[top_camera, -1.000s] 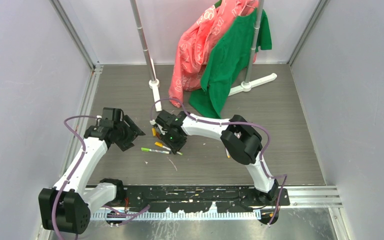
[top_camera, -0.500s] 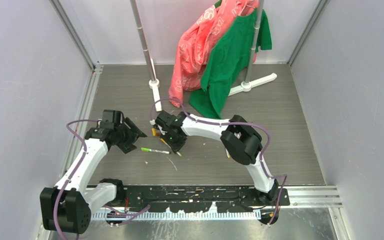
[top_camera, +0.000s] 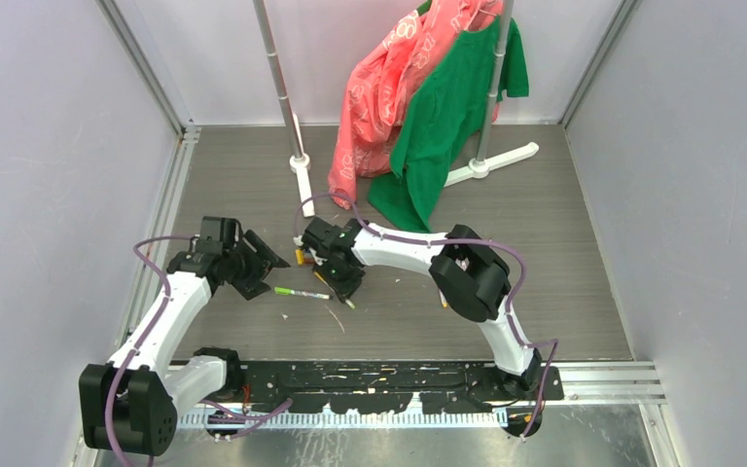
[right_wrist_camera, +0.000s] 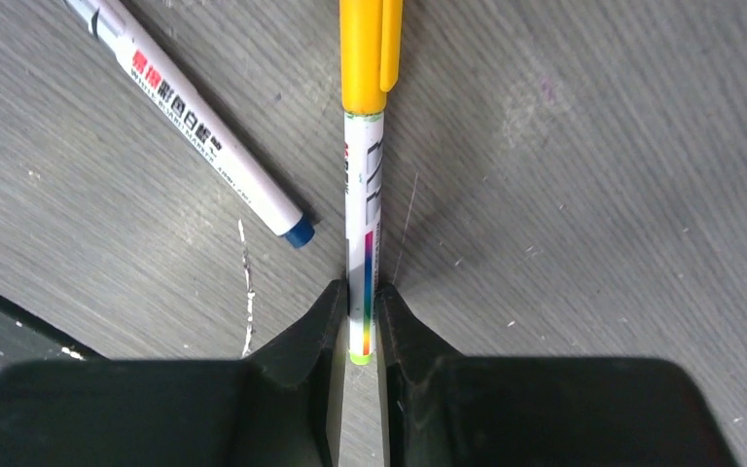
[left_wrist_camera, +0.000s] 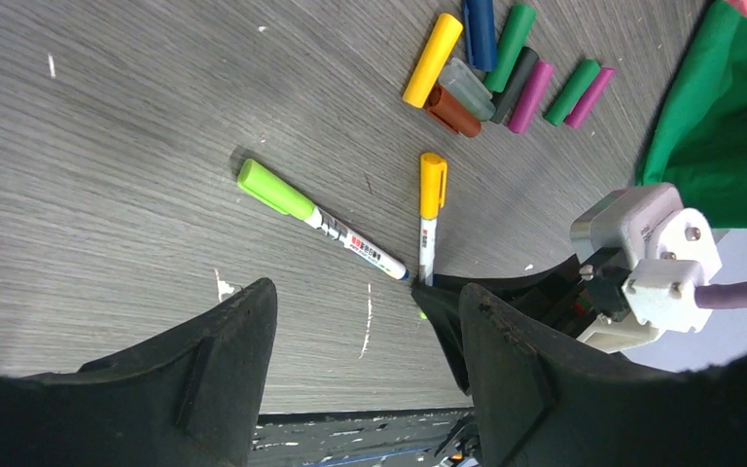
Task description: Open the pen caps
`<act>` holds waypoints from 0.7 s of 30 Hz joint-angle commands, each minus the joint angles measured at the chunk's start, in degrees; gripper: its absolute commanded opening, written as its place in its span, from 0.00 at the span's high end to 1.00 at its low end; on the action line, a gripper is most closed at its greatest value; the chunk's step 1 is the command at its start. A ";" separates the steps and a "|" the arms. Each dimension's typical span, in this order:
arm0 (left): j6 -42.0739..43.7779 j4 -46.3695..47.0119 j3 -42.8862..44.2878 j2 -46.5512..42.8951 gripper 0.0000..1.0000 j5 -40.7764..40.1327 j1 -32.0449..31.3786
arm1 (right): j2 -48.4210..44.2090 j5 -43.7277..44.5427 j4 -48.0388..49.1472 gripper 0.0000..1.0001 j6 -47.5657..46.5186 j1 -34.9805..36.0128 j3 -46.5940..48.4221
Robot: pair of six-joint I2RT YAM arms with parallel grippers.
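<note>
A pen with a yellow cap (right_wrist_camera: 368, 53) lies on the grey floor, and my right gripper (right_wrist_camera: 358, 302) is shut on the tail end of its white barrel (right_wrist_camera: 362, 224). Beside it lies a second pen (left_wrist_camera: 321, 219) with a light green cap (left_wrist_camera: 274, 190), its blue tail close to the right fingers. Several loose pen caps (left_wrist_camera: 506, 68) in yellow, brown, blue, green and magenta lie in a cluster just beyond. My left gripper (left_wrist_camera: 368, 292) is open and holds nothing; it hovers just left of the green-capped pen (top_camera: 302, 292). From above, the right gripper (top_camera: 342, 282) faces the left gripper (top_camera: 253, 272).
A clothes rack at the back holds a pink garment (top_camera: 374, 88) and a green garment (top_camera: 438, 126), which hang down to the floor. Its white feet (top_camera: 302, 170) stand behind the pens. Grey walls close both sides. The arms' black base rail (top_camera: 399, 375) runs along the near edge.
My right gripper has shut on the tail of the yellow-capped pen. The left gripper has drifted slightly right, toward the pens, and stays open.
</note>
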 commanded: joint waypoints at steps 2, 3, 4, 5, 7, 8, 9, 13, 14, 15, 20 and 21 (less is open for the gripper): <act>-1.52 4.95 -0.98 -0.63 0.31 2.87 0.42 | -6.19 -1.75 -2.39 0.99 2.08 1.09 1.54; -1.83 5.25 -1.18 -0.50 0.31 3.19 0.42 | -6.59 -2.00 -2.38 0.99 2.35 1.11 1.54; -2.11 5.77 -1.36 -0.35 0.31 3.67 0.40 | -7.01 -2.28 -2.45 0.99 2.54 1.16 1.62; -2.40 6.27 -1.53 -0.19 0.31 4.13 0.35 | -7.43 -2.43 -2.48 0.99 2.79 1.28 1.63; -2.96 7.09 -1.84 0.06 0.31 4.79 0.42 | -8.34 -2.36 -2.24 0.99 3.08 1.45 1.55; -3.12 7.50 -2.01 0.06 0.31 5.02 0.42 | -8.75 -2.42 -2.11 0.99 3.25 1.56 1.47; -3.33 7.84 -2.23 0.16 0.32 5.26 0.40 | -8.99 -2.56 -2.16 0.99 3.34 1.59 1.58; -4.42 9.47 -2.89 0.35 0.32 6.13 0.41 | -9.50 -3.46 -2.56 0.99 3.71 1.63 2.43; -4.77 10.00 -3.03 0.37 0.32 6.33 0.42 | -9.58 -3.73 -2.56 0.99 3.82 1.65 2.69; -4.94 10.21 -3.07 0.50 0.32 6.47 0.42 | -9.64 -4.03 -2.58 0.99 3.91 1.67 2.93; -5.60 11.25 -2.92 1.33 0.32 7.27 0.42 | -9.54 -5.57 -2.51 0.99 4.45 1.77 4.55; -5.79 11.47 -2.85 1.50 0.32 7.41 0.38 | -9.46 -5.80 -2.51 0.99 4.55 1.83 4.93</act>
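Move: The yellow pen lies on the table, its tail end already pinched in the right hand; its cap is about 10 cm to the right of the open left hand, 2 cm ahead and 8 cm below. From that hand, the light green pen is about 6 cm right and 1 cm back, and the loose caps 9 cm right and 8 cm ahead. The left gripper waits about 15 cm left of the right hand, 2 cm ahead and 8 cm higher. The yellow pen, kept pinched near its tail in the right fingers, is lifted about 5 cm, drawn some 2 cm back and eased a little left, its capped end bringing it nearer the left gripper. To meet it the left hand slides roughly 2 cm right and slightly forward at an even height, rolling a little, fingers staying wide open. ##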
